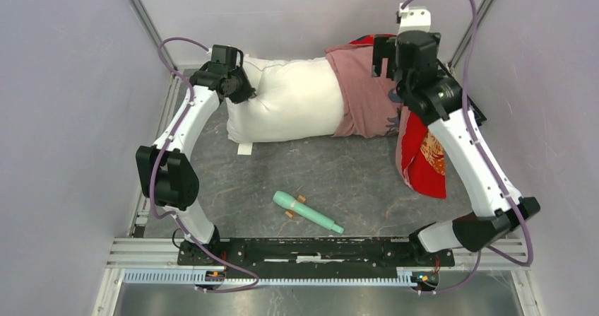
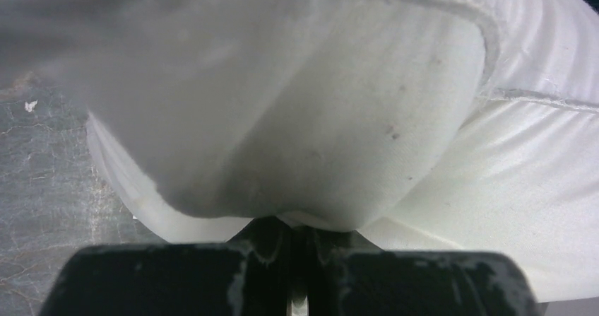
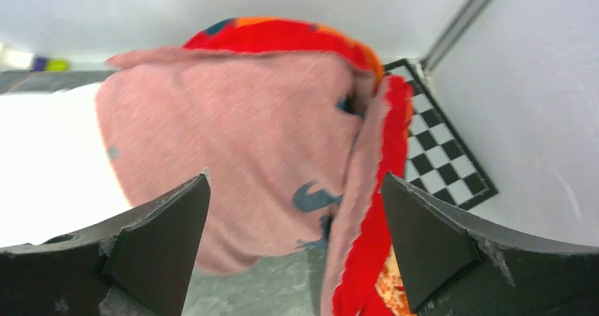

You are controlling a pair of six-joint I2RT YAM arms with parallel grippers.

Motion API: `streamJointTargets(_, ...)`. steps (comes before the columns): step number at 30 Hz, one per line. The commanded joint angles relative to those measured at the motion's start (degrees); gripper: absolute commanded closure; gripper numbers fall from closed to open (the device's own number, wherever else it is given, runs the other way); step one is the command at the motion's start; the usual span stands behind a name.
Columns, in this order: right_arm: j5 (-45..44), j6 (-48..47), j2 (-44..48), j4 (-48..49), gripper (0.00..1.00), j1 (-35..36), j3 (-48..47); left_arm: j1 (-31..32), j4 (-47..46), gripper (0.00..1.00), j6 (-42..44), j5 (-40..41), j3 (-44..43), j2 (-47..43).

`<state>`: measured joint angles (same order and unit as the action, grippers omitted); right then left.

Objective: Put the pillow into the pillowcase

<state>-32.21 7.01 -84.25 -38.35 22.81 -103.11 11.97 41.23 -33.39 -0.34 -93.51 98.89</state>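
The white pillow (image 1: 289, 104) lies across the back of the table. Its right end sits inside the faded pink pillowcase (image 1: 364, 93), whose bright red side (image 1: 420, 157) hangs down at the right. My left gripper (image 1: 236, 90) is shut on the pillow's left end. In the left wrist view the pillow (image 2: 304, 104) fills the frame and its fabric is pinched between the jaws of that gripper (image 2: 300, 224). My right gripper (image 1: 383, 60) is open above the pillowcase. In the right wrist view this gripper (image 3: 293, 189) stands wide over the pink cloth (image 3: 233, 139) and holds nothing.
A teal tool (image 1: 307, 211) and small orange bits (image 1: 289, 215) lie on the grey table near the front. A white tape strip (image 1: 244, 148) lies below the pillow. A black-and-white checkerboard (image 3: 441, 146) sits in the back right corner. Walls close in on three sides.
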Motion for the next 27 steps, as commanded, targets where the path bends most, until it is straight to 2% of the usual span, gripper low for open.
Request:
streamJointTargets(1, 0.4, 2.6, 3.8, 4.8, 0.02, 6.8, 10.7, -0.2, 4.1, 0.98, 2.1, -0.6, 0.5, 3.1)
streamJointTargets(3, 2.3, 4.7, 5.5, 8.4, 0.05, 9.2, 19.0, -0.2, 3.9, 0.98, 2.1, -0.6, 0.8, 3.0)
streamJointTargets(7, 6.7, 7.5, 5.1, 15.5, 0.09, 11.1, 29.3, -0.2, 3.9, 0.98, 2.1, -0.5, 1.0, 3.1)
streamJointTargets(9, 8.7, 8.1, 3.4, 16.4, 0.09, 11.6, 30.0, -0.2, 3.9, 0.98, 2.1, -0.6, 1.0, 3.1)
streamJointTargets(16, 5.3, 7.3, -1.1, 21.6, 0.03, 12.5, 31.1, -0.2, 3.9, 0.98, 2.1, -0.2, 1.1, 3.2)
streamJointTargets(20, -2.0, 6.0, -5.9, 19.7, 0.07, 12.3, 27.6, -0.2, 3.9, 0.98, 2.4, 0.1, 1.0, 3.2)
streamJointTargets(21, -3.5, 5.4, -6.9, 18.7, 0.11, 12.2, 26.1, -0.3, 3.9, 0.98, 2.7, 0.1, 1.0, 3.1)
streamJointTargets(22, -5.3, 4.9, -8.1, 17.4, 0.19, 12.0, 23.7, -0.2, 4.0, 0.98, 2.8, 0.1, 1.1, 2.9)
streamJointTargets(23, -7.0, 4.3, -9.0, 15.6, 0.34, 12.0, 20.9, -0.2, 3.9, 0.98, 3.0, 0.1, 1.1, 2.8)
streamJointTargets(24, -8.0, 3.4, -9.9, 13.7, 0.55, 12.0, 18.1, -0.2, 3.9, 0.98, 3.1, 0.2, 1.3, 2.6)
streamJointTargets(25, -8.4, 3.1, -10.8, 11.9, 0.71, 12.0, 14.3, 0.0, 3.9, 0.98, 3.1, 0.1, 1.5, 2.3)
streamJointTargets(27, -7.6, 2.0, -12.1, 8.7, 0.90, 13.4, 6.7, 1.4, 3.9, 0.98, 3.1, 0.2, 1.7, 1.3)
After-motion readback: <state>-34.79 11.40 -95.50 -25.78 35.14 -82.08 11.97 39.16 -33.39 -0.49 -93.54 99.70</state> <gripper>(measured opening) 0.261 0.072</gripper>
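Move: The near stretch of the pillowcase's open hem lies about 20 cm below the right hand, roughly 10 cm to its left and barely 1 cm ahead. The pillow's bare middle is some 17 cm farther left of that hem and about 5 cm farther out; the chessboard lies about 18 cm right and 9 cm ahead of the right hand, near 36 cm below. From the left hand, the hem is about 28 cm right, 3 cm back, nearly level. Drop the open right gripper some 20 cm while swinging it about 10 cm left, easing back 4 cm and then forward again, onto the near part of the pillowcase's open hem. Tip the fingers down some 15 degrees on the way, then close them and pinch the cloth. Keep the left gripper shut on the pillow's left end, almost still. ##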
